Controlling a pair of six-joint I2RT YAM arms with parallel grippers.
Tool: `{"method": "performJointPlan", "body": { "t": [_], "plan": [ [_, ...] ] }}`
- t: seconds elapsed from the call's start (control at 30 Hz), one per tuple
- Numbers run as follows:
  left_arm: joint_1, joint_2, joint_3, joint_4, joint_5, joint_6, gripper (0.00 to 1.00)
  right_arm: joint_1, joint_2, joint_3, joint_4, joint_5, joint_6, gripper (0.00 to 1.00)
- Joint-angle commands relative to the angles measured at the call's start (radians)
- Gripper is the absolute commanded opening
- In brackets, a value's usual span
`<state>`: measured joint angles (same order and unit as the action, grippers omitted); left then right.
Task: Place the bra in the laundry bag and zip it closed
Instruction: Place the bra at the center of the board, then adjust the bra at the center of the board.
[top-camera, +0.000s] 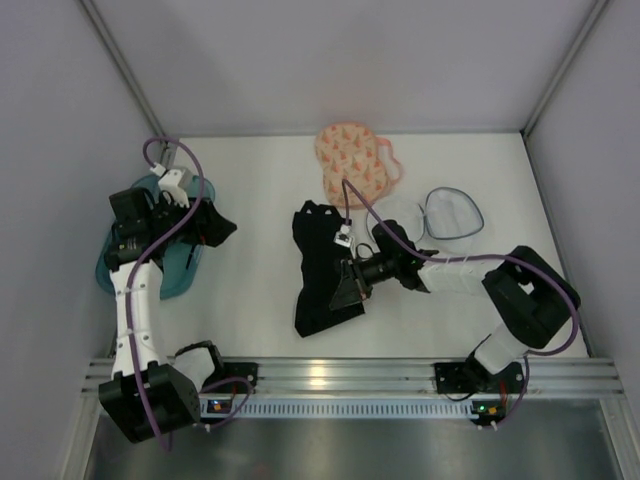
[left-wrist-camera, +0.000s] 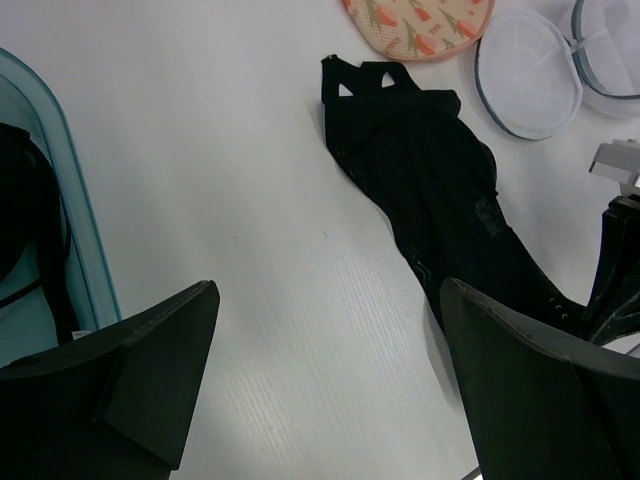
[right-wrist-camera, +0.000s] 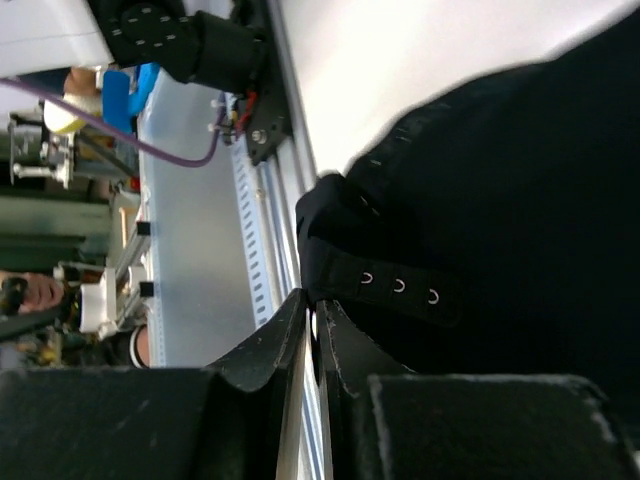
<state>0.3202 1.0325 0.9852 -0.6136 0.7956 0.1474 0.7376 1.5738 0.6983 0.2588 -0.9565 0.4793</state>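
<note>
The black bra lies stretched out at the middle of the table, and it also shows in the left wrist view. My right gripper is down at its near end. In the right wrist view the jaws are pressed together on the edge of the bra's hook band. The cream-peach laundry bag lies at the back centre, apart from the bra, and its edge shows in the left wrist view. My left gripper is open and empty above bare table left of the bra.
A teal bin sits at the left under my left arm, with a dark item in it. Two translucent white round mesh wash bags lie at the back right, near the bag. The metal rail runs along the near edge.
</note>
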Motion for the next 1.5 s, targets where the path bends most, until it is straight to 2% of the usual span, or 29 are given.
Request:
{"method": "performJointPlan", "body": {
  "t": [0.0,0.07,0.13,0.27,0.37,0.43,0.5,0.57,0.6,0.73,0.8,0.93,1.03,1.07,1.1,1.17,1.23,1.27,1.47],
  "plan": [
    [0.002,0.008,-0.013,0.011,0.007,0.06,0.98,-0.047,0.028,-0.01,-0.015,0.024,0.018,0.1],
    [-0.001,0.015,-0.016,0.009,0.007,0.069,0.97,-0.078,0.058,0.003,-0.049,0.03,0.005,0.1],
    [-0.006,0.018,-0.025,0.011,0.005,0.076,0.97,-0.093,0.086,0.018,-0.102,0.045,-0.014,0.16],
    [-0.026,0.027,-0.037,0.011,-0.006,0.109,0.97,-0.093,0.112,0.047,-0.171,0.093,-0.073,0.2],
    [-0.059,0.04,-0.039,0.011,-0.03,0.141,0.96,-0.093,0.146,0.096,-0.254,0.119,-0.117,0.28],
    [-0.102,0.064,-0.03,0.011,-0.051,0.152,0.96,-0.092,0.157,0.147,-0.328,0.139,-0.154,0.41],
    [-0.134,0.096,-0.011,0.034,-0.059,0.127,0.93,-0.093,0.158,0.179,-0.417,0.139,-0.203,0.44],
    [-0.179,0.156,0.0,0.075,-0.07,0.054,0.91,-0.093,0.131,0.204,-0.464,0.15,-0.231,0.45],
    [-0.194,0.178,0.007,0.103,-0.078,0.023,0.88,-0.093,0.117,0.21,-0.478,0.153,-0.243,0.5],
    [-0.319,0.314,0.044,0.308,-0.177,-0.136,0.82,-0.096,0.04,0.242,-0.539,0.18,-0.309,0.55],
    [-0.378,0.372,0.091,0.366,-0.226,-0.161,0.77,-0.099,0.023,0.256,-0.565,0.196,-0.335,0.56],
    [-0.474,0.582,0.194,0.472,-0.315,-0.215,0.61,-0.128,-0.008,0.291,-0.589,0.213,-0.354,0.56],
    [-0.507,0.75,0.32,0.488,-0.363,-0.239,0.58,-0.167,-0.017,0.316,-0.61,0.206,-0.376,0.62],
    [-0.51,0.788,0.352,0.488,-0.371,-0.239,0.58,-0.179,-0.018,0.32,-0.616,0.202,-0.383,0.64],
    [-0.521,0.855,0.404,0.489,-0.38,-0.235,0.58,-0.196,-0.02,0.329,-0.619,0.196,-0.383,0.7],
    [-0.535,0.911,0.452,0.488,-0.404,-0.21,0.58,-0.247,-0.031,0.342,-0.638,0.185,-0.393,0.76],
    [-0.555,0.98,0.506,0.488,-0.415,-0.187,0.58,-0.297,-0.044,0.352,-0.653,0.177,-0.401,0.8],
    [-0.566,1.017,0.535,0.486,-0.423,-0.175,0.58,-0.313,-0.05,0.357,-0.668,0.176,-0.412,0.87],
    [-0.627,1.086,0.581,0.469,-0.518,-0.034,0.58,-0.392,-0.078,0.357,-0.711,0.167,-0.465,0.88]
  ]
}}
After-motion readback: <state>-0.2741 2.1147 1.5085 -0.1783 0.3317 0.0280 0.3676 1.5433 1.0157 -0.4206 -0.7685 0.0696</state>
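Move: The left hand, empty and open, has the bra's strap end some 20 cm ahead, 17 cm to its right and 21 cm below; the bra's middle lies about 3 cm ahead and 22 cm right, the orange patterned bag 30 cm ahead and 30 cm right. The right hand still pinches the bra's near end; the bra's middle is 9 cm ahead, 5 cm left and 8 cm below, the round mesh piece 21 cm ahead and 12 cm right. Right lowers 6 cm, releases bra, withdraws forward-right; left, half-closing, travels 30 cm forward-right and down towards straps. ##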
